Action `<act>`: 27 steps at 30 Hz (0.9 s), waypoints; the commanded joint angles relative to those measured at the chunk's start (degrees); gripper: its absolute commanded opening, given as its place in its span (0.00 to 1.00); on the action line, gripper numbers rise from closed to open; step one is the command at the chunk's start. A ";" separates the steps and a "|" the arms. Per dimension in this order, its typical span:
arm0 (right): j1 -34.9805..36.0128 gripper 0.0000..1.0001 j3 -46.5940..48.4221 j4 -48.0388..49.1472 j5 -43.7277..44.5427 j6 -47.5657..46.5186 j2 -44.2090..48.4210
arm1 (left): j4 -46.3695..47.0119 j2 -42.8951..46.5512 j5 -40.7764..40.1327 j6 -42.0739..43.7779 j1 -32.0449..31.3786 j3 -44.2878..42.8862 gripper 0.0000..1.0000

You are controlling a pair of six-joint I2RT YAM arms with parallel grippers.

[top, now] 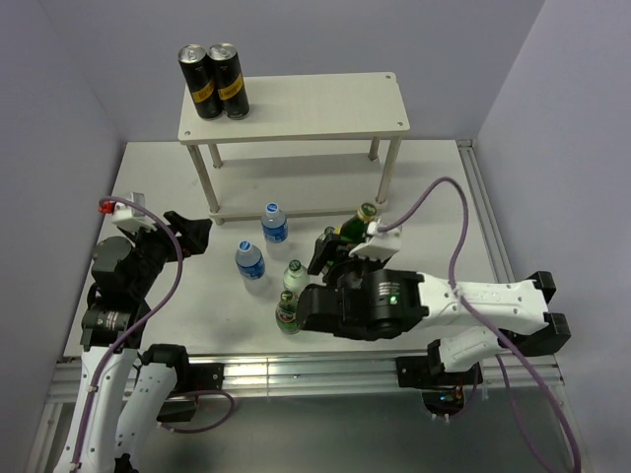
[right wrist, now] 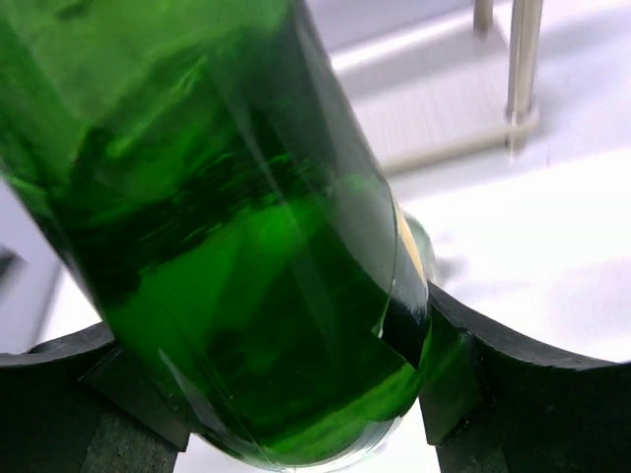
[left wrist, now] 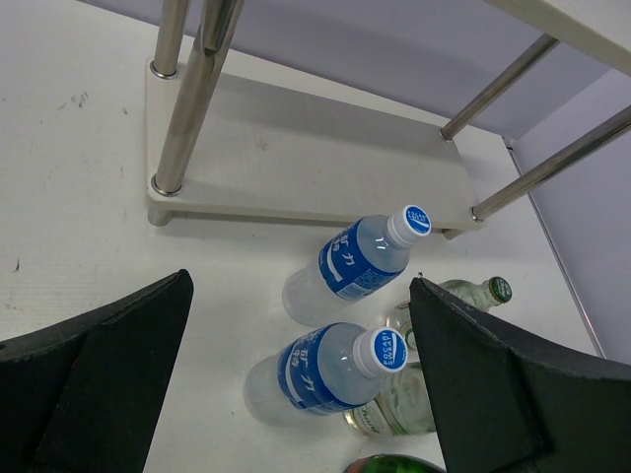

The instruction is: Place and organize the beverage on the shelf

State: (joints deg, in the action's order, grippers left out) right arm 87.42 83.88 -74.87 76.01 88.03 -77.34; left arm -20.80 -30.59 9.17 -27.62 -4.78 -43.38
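The shelf (top: 315, 103) stands at the back, with two black cans (top: 214, 81) on the left of its top board. My right gripper (top: 340, 246) is shut on a dark green glass bottle (top: 355, 229), tilted and held in front of the shelf's right front leg. In the right wrist view the green bottle (right wrist: 227, 246) fills the frame between both fingers (right wrist: 523, 394). My left gripper (top: 192, 235) is open at the left, holding nothing. Ahead of it in the left wrist view stand two blue-labelled water bottles (left wrist: 360, 256) (left wrist: 330, 370), with the shelf's lower board (left wrist: 296, 158) beyond.
Two clear glass bottles with green caps (top: 294, 279) (top: 287, 317) stand next to my right wrist, close to the nearer water bottle (top: 250, 260). The shelf's thin legs (left wrist: 192, 89) rise just beyond the water bottles. A wall edges the table on the right (top: 483, 207).
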 commanded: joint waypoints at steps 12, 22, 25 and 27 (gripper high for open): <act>-17.19 0.00 44.61 -7.14 24.10 -51.71 -21.53 | 1.20 0.88 -1.43 1.51 0.12 -0.48 0.99; -28.17 0.00 22.06 56.07 -8.91 -105.56 -0.44 | 1.20 1.23 -1.79 1.60 0.29 -0.40 0.99; -34.93 0.00 28.61 50.52 -21.31 -96.21 -1.93 | 1.11 1.15 -1.96 1.60 0.38 -0.57 0.99; -37.31 0.00 29.24 51.75 -26.87 -95.68 -2.20 | 1.11 1.06 -1.79 1.60 0.56 -0.57 0.99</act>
State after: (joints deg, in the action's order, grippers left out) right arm 53.39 107.81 -34.52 58.11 -5.91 -83.90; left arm -20.84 -29.87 7.68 -27.00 -4.71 -43.38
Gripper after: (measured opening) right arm 0.787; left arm 0.994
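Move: The right hand holds the green bottle in the air. The right end of the shelf's top board, where it is heading, lies about 33 cm ahead and 11 cm to its right, nearly level with it. The black cans stand on that board, some 30 cm ahead and 20 cm left. On the table, roughly 25 cm below, a clear bottle stands about 14 cm ahead. From the left hand that board end is some 25 cm ahead and 34 cm right. Still gripping the green bottle between its fingers, the right hand carries it forward about 15 cm and up about as far, towards the right end of the shelf's top board. The climb pauses midway, dipping slightly, then resumes as the hand drifts right; the wrist rolls its left side down some 45 degrees, then eases back by about ten. ##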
